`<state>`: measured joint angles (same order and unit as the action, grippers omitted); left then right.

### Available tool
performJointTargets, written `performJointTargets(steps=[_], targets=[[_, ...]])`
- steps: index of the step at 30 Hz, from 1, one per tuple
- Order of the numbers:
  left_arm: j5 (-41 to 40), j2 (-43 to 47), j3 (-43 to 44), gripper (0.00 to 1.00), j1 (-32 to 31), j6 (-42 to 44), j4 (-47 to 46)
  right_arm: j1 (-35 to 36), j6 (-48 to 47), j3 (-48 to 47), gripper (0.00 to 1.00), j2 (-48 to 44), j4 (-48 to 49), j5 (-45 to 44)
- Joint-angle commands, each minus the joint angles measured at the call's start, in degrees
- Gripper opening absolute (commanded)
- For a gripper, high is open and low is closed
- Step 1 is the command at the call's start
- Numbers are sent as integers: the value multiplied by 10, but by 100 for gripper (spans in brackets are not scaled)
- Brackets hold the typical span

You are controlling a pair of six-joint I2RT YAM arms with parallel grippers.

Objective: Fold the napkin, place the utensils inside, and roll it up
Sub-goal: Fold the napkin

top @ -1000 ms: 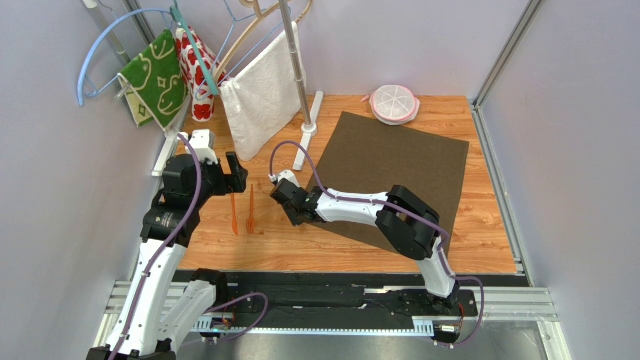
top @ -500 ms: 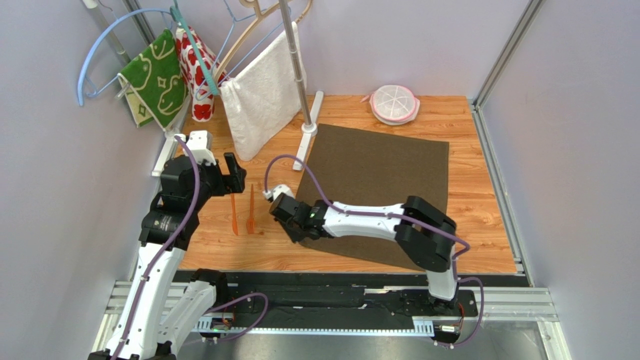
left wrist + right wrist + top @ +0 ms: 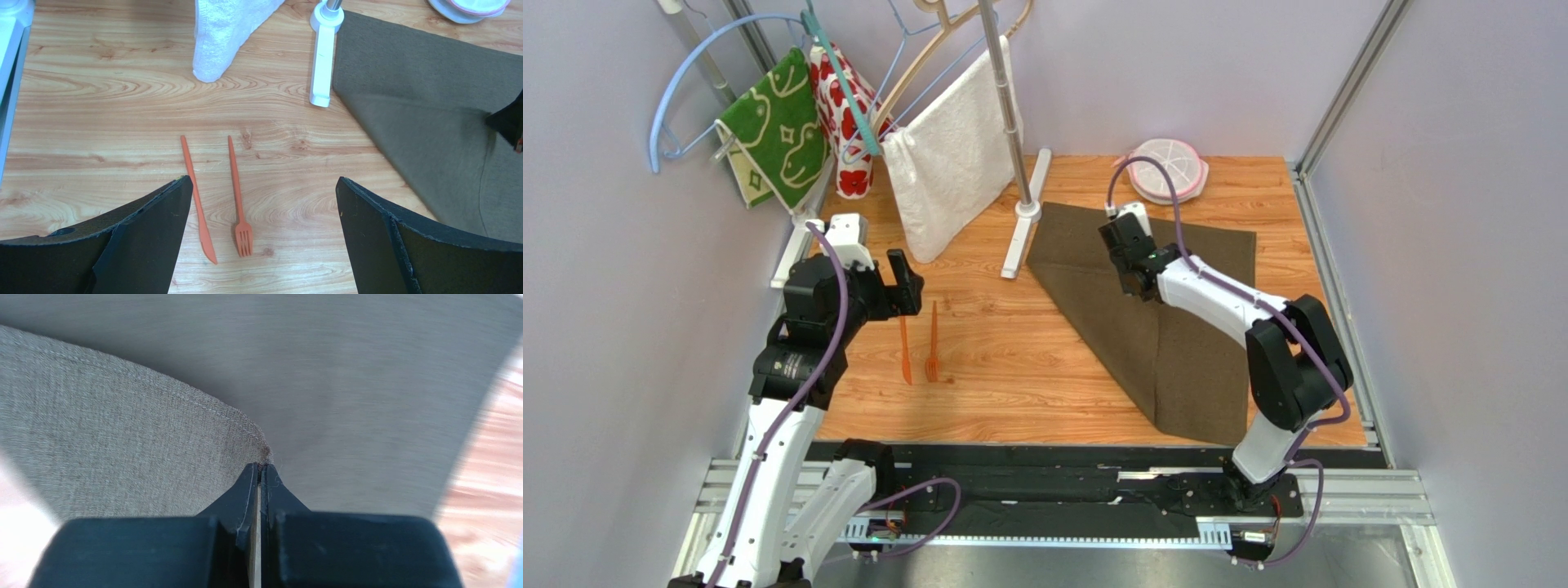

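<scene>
The dark brown napkin [image 3: 1179,355] lies on the right half of the table, its left part lifted and doubled over along a diagonal. My right gripper [image 3: 1129,276] is over its far part, shut on a stitched corner of the cloth [image 3: 184,416], which sticks out just past the closed tips [image 3: 259,467]. Two orange utensils lie side by side on bare wood at the left, a knife [image 3: 195,196] and a fork [image 3: 237,196]. Hovering above them, my left gripper [image 3: 263,179] is open, with nothing between its fingers. The napkin's left edge [image 3: 430,122] also shows in the left wrist view.
A white towel [image 3: 952,147] hangs from a pole whose white base [image 3: 1026,227] stands just left of the napkin. A green cloth [image 3: 778,123] and a red-patterned one [image 3: 844,123] hang at the back left. A pink-rimmed round container [image 3: 1167,169] sits at the back edge.
My right gripper carried the napkin's corner from near the utensils back and to the right, pulling the cloth's left part over itself. The left arm stayed put.
</scene>
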<state>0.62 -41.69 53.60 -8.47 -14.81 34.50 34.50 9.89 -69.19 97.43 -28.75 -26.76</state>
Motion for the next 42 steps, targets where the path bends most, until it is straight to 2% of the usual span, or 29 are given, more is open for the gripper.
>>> performJointTargets(steps=[1,8,17,29,42], targets=[[5,3,-2,96,5,11,-15,-75,-61,-29,0,34,-8,-75],[14,2,-3,96,5,9,-15,-186,-96,-89,0,89,5,-88],[16,0,-3,96,5,11,-15,-255,-153,-155,0,152,20,-92],[17,-8,-3,96,5,11,-15,-303,-174,-219,0,201,28,-80],[20,-14,-3,96,5,11,-15,-315,-199,-275,0,260,33,-94]])
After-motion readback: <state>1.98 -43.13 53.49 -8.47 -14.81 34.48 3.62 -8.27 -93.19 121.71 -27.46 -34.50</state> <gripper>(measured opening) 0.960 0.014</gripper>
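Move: Out to the right and ahead lies the napkin's far right corner, about 20 cm ahead of the right hand, 29 cm to its right and 8 cm below. The pink hat sits about 37 cm ahead and 7 cm right; the foot of the white stand is some 26 cm ahead and 28 cm left. From the idle left hand the same corner is roughly 30 cm ahead, 82 cm right and 25 cm below. Carrying the pinched napkin corner over the cloth towards the far right corner, the right hand sweeps about 23 cm to the right and 13 cm forward, quick at first, then easing, and ends a little lower. The wrist turns some 20 degrees clockwise and dips its left side; the fingers keep their hold, with the corner still held above the table. ##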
